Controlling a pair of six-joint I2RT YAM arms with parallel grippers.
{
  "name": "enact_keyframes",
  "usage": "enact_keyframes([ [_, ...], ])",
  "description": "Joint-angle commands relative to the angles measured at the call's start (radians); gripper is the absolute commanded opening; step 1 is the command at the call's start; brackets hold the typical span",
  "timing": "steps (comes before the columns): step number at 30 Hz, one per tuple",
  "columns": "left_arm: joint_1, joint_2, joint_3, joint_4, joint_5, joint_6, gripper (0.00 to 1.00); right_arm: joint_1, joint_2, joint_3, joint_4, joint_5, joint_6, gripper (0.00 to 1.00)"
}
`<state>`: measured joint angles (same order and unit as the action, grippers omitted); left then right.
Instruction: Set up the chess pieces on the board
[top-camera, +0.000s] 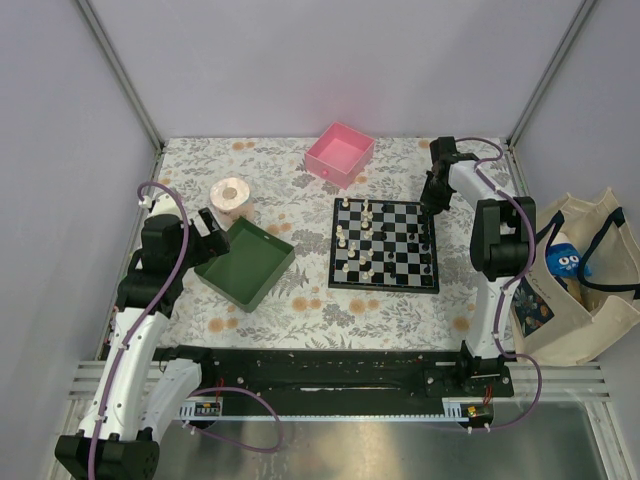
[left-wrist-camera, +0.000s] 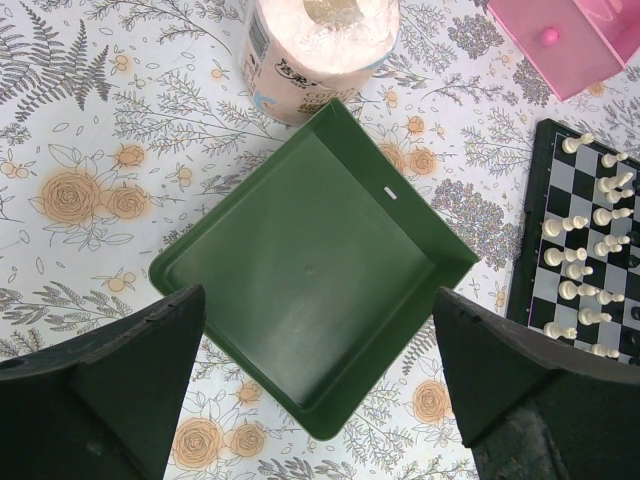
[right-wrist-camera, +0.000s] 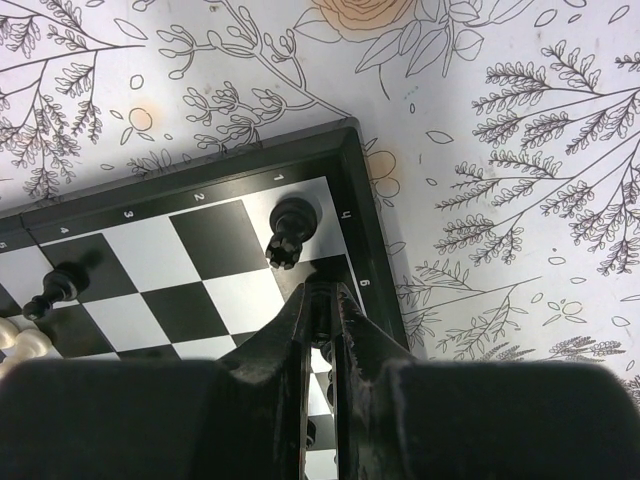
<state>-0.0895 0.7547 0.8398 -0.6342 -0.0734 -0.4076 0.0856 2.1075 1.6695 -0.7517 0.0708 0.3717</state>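
Observation:
The chequered board (top-camera: 383, 287) lies right of centre. Several cream-white chess pieces (top-camera: 362, 245) stand on its left half, and a few black ones (top-camera: 430, 250) along its right edge. My right gripper (top-camera: 432, 205) is low over the board's far right corner. In the right wrist view its jaws (right-wrist-camera: 322, 300) are shut on a small black piece over the g square, next to a black rook (right-wrist-camera: 290, 228) on the corner square. A black pawn (right-wrist-camera: 55, 288) stands further left. My left gripper (left-wrist-camera: 318, 300) is open and empty above the green tray (left-wrist-camera: 300, 230).
The green tray (top-camera: 245, 263) is empty, left of the board. A toilet roll (top-camera: 232, 198) stands behind it. A pink box (top-camera: 340, 152) sits at the back. A tote bag (top-camera: 580, 280) lies off the table's right side. White pieces (left-wrist-camera: 585, 260) show at the left wrist view's right edge.

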Motion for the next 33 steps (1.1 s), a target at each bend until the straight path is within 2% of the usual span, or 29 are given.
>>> enact_keyframes([
  [1, 0.008, 0.002, -0.007, 0.044, 0.024, 0.004, 0.99, -0.006, 0.008, 0.041, 0.017, 0.023, -0.010, 0.11],
  [13, 0.011, 0.008, -0.007, 0.044, 0.026, 0.004, 0.99, -0.007, 0.002, 0.018, 0.025, 0.015, -0.013, 0.21],
  [18, 0.013, 0.009, -0.007, 0.047, 0.029, 0.004, 0.99, -0.007, -0.009, 0.010, 0.028, 0.000, -0.016, 0.33],
  [24, 0.013, 0.017, -0.007, 0.050, 0.029, 0.004, 0.99, -0.007, -0.035, 0.022, 0.022, -0.020, -0.020, 0.34],
  [33, 0.013, 0.087, 0.037, 0.070, 0.053, 0.012, 0.99, -0.009, -0.197, 0.019, -0.050, 0.015, -0.022, 0.40],
])
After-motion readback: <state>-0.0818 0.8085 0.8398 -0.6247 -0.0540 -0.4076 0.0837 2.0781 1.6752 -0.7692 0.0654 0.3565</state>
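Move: Directly under the right hand, about 3 cm below it, is the square behind the board's far right corner square; its fingers hold a black piece there. The black corner rook stands some 3 cm ahead of the hand, level sideways, another black piece roughly 3 cm behind it, and a further one about 10 cm left and 3 cm ahead. From the left hand that square lies some 18 cm ahead, 51 cm right and 20 cm below. Opening its fingers from a narrow pinch to a bit over a third of full width, the right hand lets go of the black piece beside the corner rook while staying almost in place over the square. Only then does it rise, by about 1.5 cm, pointing steeply down all the while, with its fingertips drawing up around the piece's head. ##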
